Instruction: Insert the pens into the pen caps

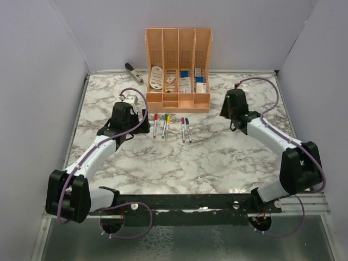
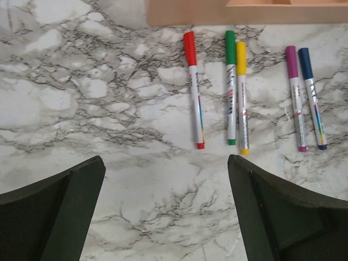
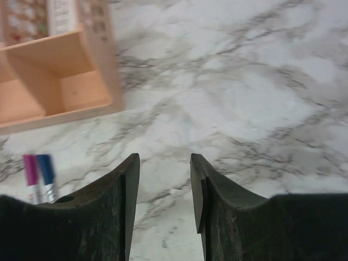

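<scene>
Several pens lie side by side on the marble table in front of the organizer, each with its pen cap seated on the end nearest the organizer. From left to right they are the red pen (image 2: 194, 92), green pen (image 2: 231, 92), yellow pen (image 2: 242, 103), purple pen (image 2: 297, 103) and blue pen (image 2: 314, 103). The red cap (image 2: 189, 49) and blue cap (image 2: 304, 62) mark the two ends of the row (image 1: 171, 128). My left gripper (image 2: 166, 163) hovers just short of the pens, open wide and empty. My right gripper (image 3: 164, 157), to the right of the row, is open with only table between its fingers. The purple cap (image 3: 31, 169) and blue cap (image 3: 46, 168) show at its left.
An orange desk organizer (image 1: 178, 70) with several compartments stands behind the pens, and its front edge (image 2: 217, 13) lies close to the caps. A black-and-silver stapler (image 1: 134, 73) lies at the back left. Grey walls enclose the table on three sides.
</scene>
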Action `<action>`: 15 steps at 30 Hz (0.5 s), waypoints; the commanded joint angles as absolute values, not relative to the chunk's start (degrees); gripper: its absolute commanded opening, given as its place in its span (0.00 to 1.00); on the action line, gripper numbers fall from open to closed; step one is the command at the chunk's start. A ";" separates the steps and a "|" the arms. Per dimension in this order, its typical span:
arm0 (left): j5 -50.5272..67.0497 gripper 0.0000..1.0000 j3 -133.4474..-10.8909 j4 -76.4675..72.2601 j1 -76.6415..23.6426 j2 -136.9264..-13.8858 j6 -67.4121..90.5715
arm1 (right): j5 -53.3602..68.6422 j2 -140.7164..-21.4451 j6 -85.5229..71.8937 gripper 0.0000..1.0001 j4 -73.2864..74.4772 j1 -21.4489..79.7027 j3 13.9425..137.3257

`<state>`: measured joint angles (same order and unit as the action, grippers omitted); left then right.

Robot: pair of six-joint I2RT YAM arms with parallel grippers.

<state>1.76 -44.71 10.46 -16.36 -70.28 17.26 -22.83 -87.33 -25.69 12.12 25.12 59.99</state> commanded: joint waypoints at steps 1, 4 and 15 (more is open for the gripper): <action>-0.38 0.99 -46.34 13.61 -13.96 -69.65 14.22 | -18.97 -81.69 -26.37 0.43 10.57 14.82 54.23; 0.09 0.99 -45.21 11.12 -13.75 -67.65 14.80 | -17.56 -78.76 -25.49 0.43 9.80 10.23 51.88; -6.39 0.99 -43.52 10.51 -13.61 -64.72 15.99 | -18.34 -70.98 -24.18 0.44 5.84 4.93 45.53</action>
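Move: Some 15 cm to the right hand's left, 2 cm back and 12 cm below it lies the blue pen, already capped; the purple pen is about 3 cm beyond it to the left and the yellow pen 11 cm left of it, both about level with it in reach. From the left hand the blue pen lies roughly 25 cm right and 6 cm ahead, the red pen about 8 cm right and 6 cm ahead, both 12 cm below. Sweeping empty to the right, away from the blue pen and the rest of the row, the right hand travels about 13 cm, fast at first and then easing, while drifting 3 cm back at nearly constant height and turning some 15 degrees clockwise; its fingers stay partly open. The left hand, still wide open, edges about 3 cm left, away from the red pen, and ends slightly higher. ##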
